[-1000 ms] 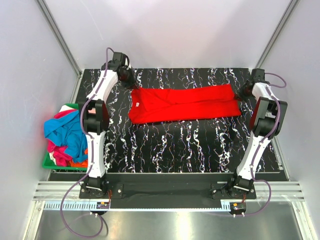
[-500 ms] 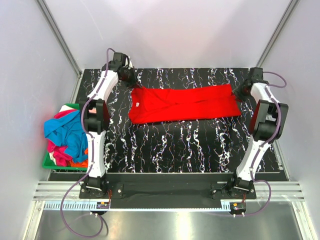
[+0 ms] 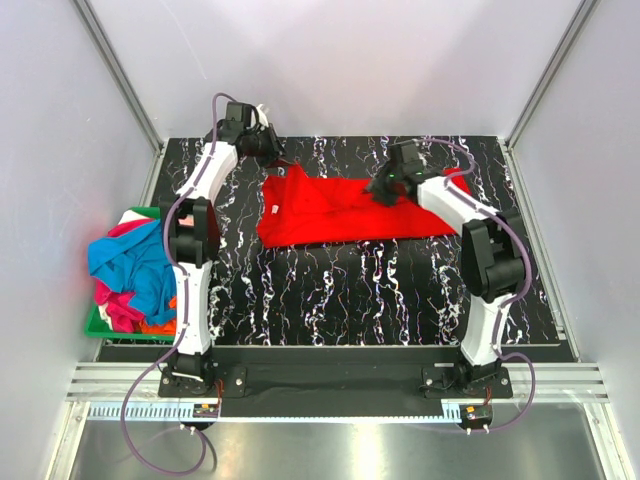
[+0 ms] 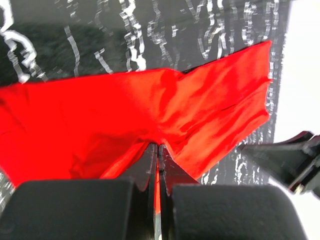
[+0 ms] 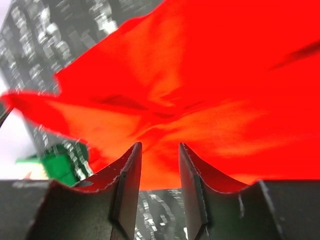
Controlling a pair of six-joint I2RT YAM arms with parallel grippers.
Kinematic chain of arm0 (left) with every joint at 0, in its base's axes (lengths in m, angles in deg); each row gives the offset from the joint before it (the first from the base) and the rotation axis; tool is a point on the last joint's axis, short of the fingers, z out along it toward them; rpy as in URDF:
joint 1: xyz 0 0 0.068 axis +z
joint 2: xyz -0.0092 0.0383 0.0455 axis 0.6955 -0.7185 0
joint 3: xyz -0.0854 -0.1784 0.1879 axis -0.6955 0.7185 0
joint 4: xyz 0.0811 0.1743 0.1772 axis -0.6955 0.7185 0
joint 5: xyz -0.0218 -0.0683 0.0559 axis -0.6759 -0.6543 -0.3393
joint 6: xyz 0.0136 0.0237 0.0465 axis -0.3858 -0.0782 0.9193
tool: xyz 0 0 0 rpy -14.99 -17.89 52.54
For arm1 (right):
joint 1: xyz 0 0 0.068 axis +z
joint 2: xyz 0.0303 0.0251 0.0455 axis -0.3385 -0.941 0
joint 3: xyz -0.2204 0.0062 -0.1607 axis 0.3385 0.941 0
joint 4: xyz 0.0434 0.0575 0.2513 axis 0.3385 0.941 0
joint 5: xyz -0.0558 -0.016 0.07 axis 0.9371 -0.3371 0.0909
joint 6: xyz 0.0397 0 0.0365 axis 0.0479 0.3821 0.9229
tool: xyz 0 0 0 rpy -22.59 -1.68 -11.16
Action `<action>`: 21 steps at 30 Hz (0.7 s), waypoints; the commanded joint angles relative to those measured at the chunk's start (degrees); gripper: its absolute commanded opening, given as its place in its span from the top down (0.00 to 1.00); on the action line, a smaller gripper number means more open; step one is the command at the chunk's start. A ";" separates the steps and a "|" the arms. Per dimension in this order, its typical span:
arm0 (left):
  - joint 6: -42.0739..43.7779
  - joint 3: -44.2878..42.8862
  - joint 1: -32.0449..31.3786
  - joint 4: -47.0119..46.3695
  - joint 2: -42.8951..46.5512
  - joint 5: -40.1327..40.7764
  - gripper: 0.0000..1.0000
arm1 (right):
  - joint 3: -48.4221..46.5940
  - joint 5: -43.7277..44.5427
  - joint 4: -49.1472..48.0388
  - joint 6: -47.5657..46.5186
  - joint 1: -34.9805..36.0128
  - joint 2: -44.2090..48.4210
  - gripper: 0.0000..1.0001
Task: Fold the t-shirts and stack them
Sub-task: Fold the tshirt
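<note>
A bright red t-shirt lies folded lengthwise across the far half of the black marbled table. My left gripper is at its far-left corner, shut on a pinch of the red cloth, which rises into the closed fingertips. My right gripper hangs over the middle of the shirt, open, with red cloth beyond the fingers and nothing between them. Other t-shirts, blue, pink and orange, are heaped at the left.
The heap sits in a green bin on the table at its left edge; the bin also shows in the right wrist view. Grey walls close in the table on three sides. The right arm shows dark in the left wrist view.
My right arm has swung left from the shirt's right end to its middle, jaws now open. The left gripper has drawn the far-left corner slightly up and back.
</note>
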State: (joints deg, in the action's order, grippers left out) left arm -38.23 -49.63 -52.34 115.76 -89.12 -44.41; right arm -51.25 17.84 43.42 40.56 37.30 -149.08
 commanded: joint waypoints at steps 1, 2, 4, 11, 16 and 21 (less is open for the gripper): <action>-1.14 -1.73 0.19 -7.34 -0.94 -6.32 1.00 | -3.02 0.19 -7.27 1.64 2.34 -1.77 0.57; -1.48 -0.86 0.10 -9.62 -0.94 -6.94 1.00 | -4.34 0.10 -7.18 1.55 2.78 -2.48 0.58; -1.84 0.28 0.10 -11.65 -1.03 -8.00 1.00 | -4.96 0.18 -7.36 1.37 3.92 -3.80 0.57; -4.82 -0.41 0.10 -16.23 -3.93 -9.14 1.00 | -8.55 -2.79 -10.61 -12.05 7.52 -6.44 0.57; -6.41 0.28 0.10 -17.55 -5.78 -10.02 1.00 | -12.87 -5.96 -10.61 -19.54 9.46 -10.40 0.57; -6.85 1.52 0.27 -17.99 -5.86 -9.59 1.00 | -18.23 -5.10 -10.43 -30.75 13.14 -14.96 0.56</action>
State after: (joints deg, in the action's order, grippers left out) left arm -44.09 -48.21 -52.34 101.42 -95.37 -52.17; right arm -65.08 13.34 35.07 20.37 48.03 -161.59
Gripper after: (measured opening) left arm 0.012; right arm 0.434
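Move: The left hand already pinches a raised fold of the tshirt, which sits right between its pads. The tshirt's white label lies roughly 10 cm back and 4 cm left of that hand, about 11 cm lower. From the right hand, open and empty, the raised fold is some 19 cm left and 6 cm farther out, about level; the tshirt's far right corner is some 25 cm right, 5 cm out and 7 cm below. The left hand keeps its pinch on the raised fold and carries it about 3 cm forward and right, rising slightly, then dipping by some 3 cm. Above the tshirt, the open right hand sweeps about 12 cm left towards that fold at nearly constant height, turning some 30 degrees counter-clockwise with its fingertips tilting up. ##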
